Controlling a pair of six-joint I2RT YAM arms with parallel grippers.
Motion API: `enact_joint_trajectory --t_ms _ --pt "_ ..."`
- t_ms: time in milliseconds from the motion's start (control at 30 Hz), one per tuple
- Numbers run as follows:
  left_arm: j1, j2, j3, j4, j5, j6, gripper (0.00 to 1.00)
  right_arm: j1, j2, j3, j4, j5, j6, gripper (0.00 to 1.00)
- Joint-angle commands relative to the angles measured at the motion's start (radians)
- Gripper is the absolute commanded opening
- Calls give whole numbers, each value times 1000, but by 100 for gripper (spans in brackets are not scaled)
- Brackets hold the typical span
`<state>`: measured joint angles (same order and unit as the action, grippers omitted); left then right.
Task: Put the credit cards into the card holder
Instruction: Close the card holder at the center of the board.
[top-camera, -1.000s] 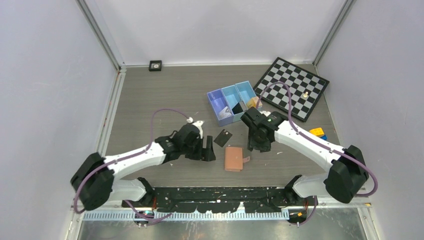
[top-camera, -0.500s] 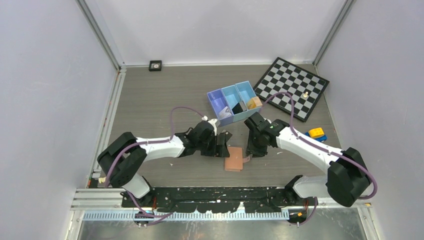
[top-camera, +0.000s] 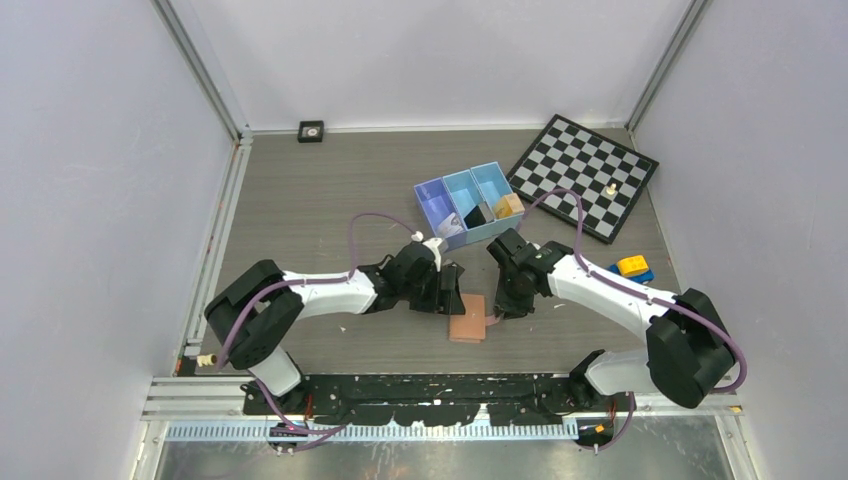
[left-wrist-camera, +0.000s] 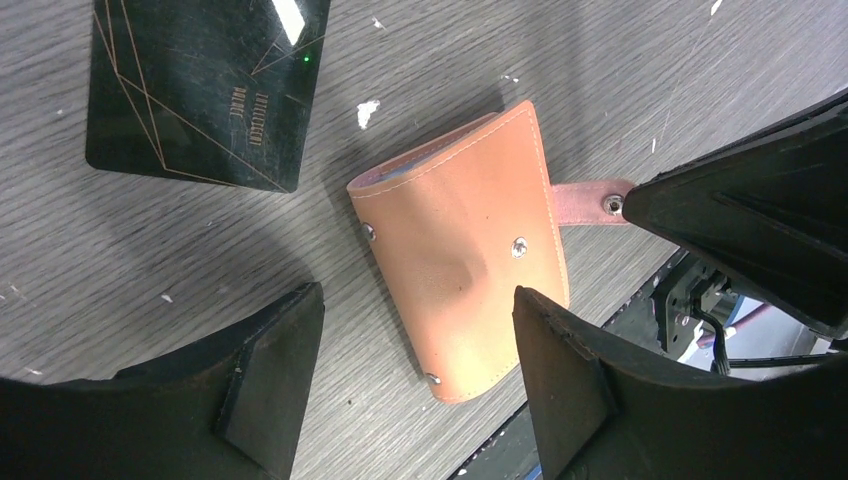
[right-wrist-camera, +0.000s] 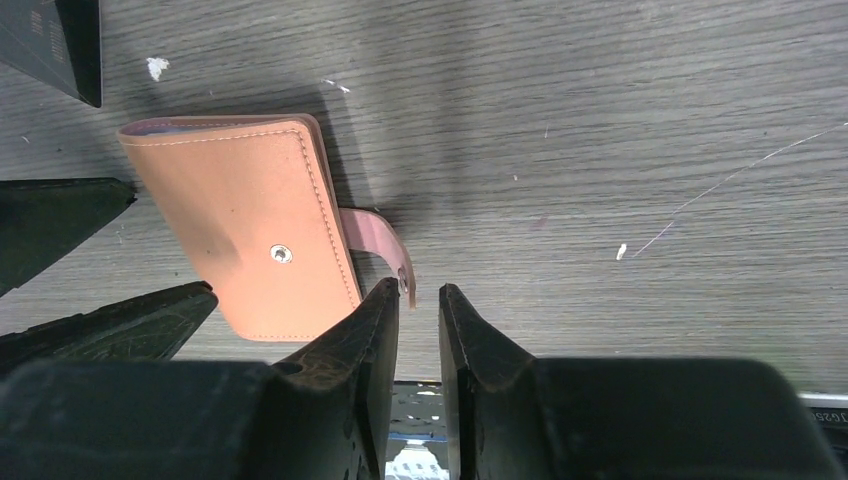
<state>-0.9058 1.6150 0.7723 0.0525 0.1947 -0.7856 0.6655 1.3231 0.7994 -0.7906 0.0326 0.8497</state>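
The salmon-tan card holder (top-camera: 468, 317) lies folded shut on the table, its snap tab (right-wrist-camera: 375, 240) sticking out to the right. One black credit card (left-wrist-camera: 205, 90) lies flat just beyond it. Another black card (top-camera: 475, 215) leans in the blue bin's middle compartment. My left gripper (left-wrist-camera: 415, 300) is open, and its fingers straddle the near end of the card holder (left-wrist-camera: 465, 270) without touching it. My right gripper (right-wrist-camera: 418, 290) has its jaws narrowed to a small gap. The tab's end sits at that gap beside the left fingertip (right-wrist-camera: 385, 300) and is not pinched.
A three-compartment blue bin (top-camera: 432, 200) stands behind the grippers with a tan block (top-camera: 508, 205) in its right cell. A chessboard (top-camera: 585, 175) with one small piece lies at the back right. Yellow and blue bricks (top-camera: 632, 266) sit beside the right arm.
My left arm has swung right until its open fingers frame the card holder. My right gripper has come down to the snap tab and its jaws have narrowed a lot.
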Motion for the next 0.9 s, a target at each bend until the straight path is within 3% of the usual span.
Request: enact_joint_trajectory --t_ms 0,267,567,867 --pt "-11 24 29 -12 -9 13 71 -1 -8 -5 21 12 12 25" --pt "-21 36 38 -24 -14 19 70 -1 -8 -18 45 -10 17 18" --pt "-29 52 43 -40 -29 23 67 -1 -32 -7 48 -19 24 1" --pt "-60 77 77 -142 -102 56 43 -2 -16 39 86 -19 27 0"
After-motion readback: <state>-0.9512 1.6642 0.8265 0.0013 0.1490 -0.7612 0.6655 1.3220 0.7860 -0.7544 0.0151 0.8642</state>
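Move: The card holder lies closed, its middle about 3 cm right of the left hand, 2 cm back and 2 cm below. The black card is some 7 cm ahead of that hand and 1 cm left. The right hand is almost on the strap, which is 1 cm left of it, level fore and aft and 1 cm below; the holder's middle lies 6 cm left of the right hand, 1 cm ahead and 1 cm below. Right fingers shut on the strap; left fingers narrow, easing about 1 cm down and right over the card holder. ##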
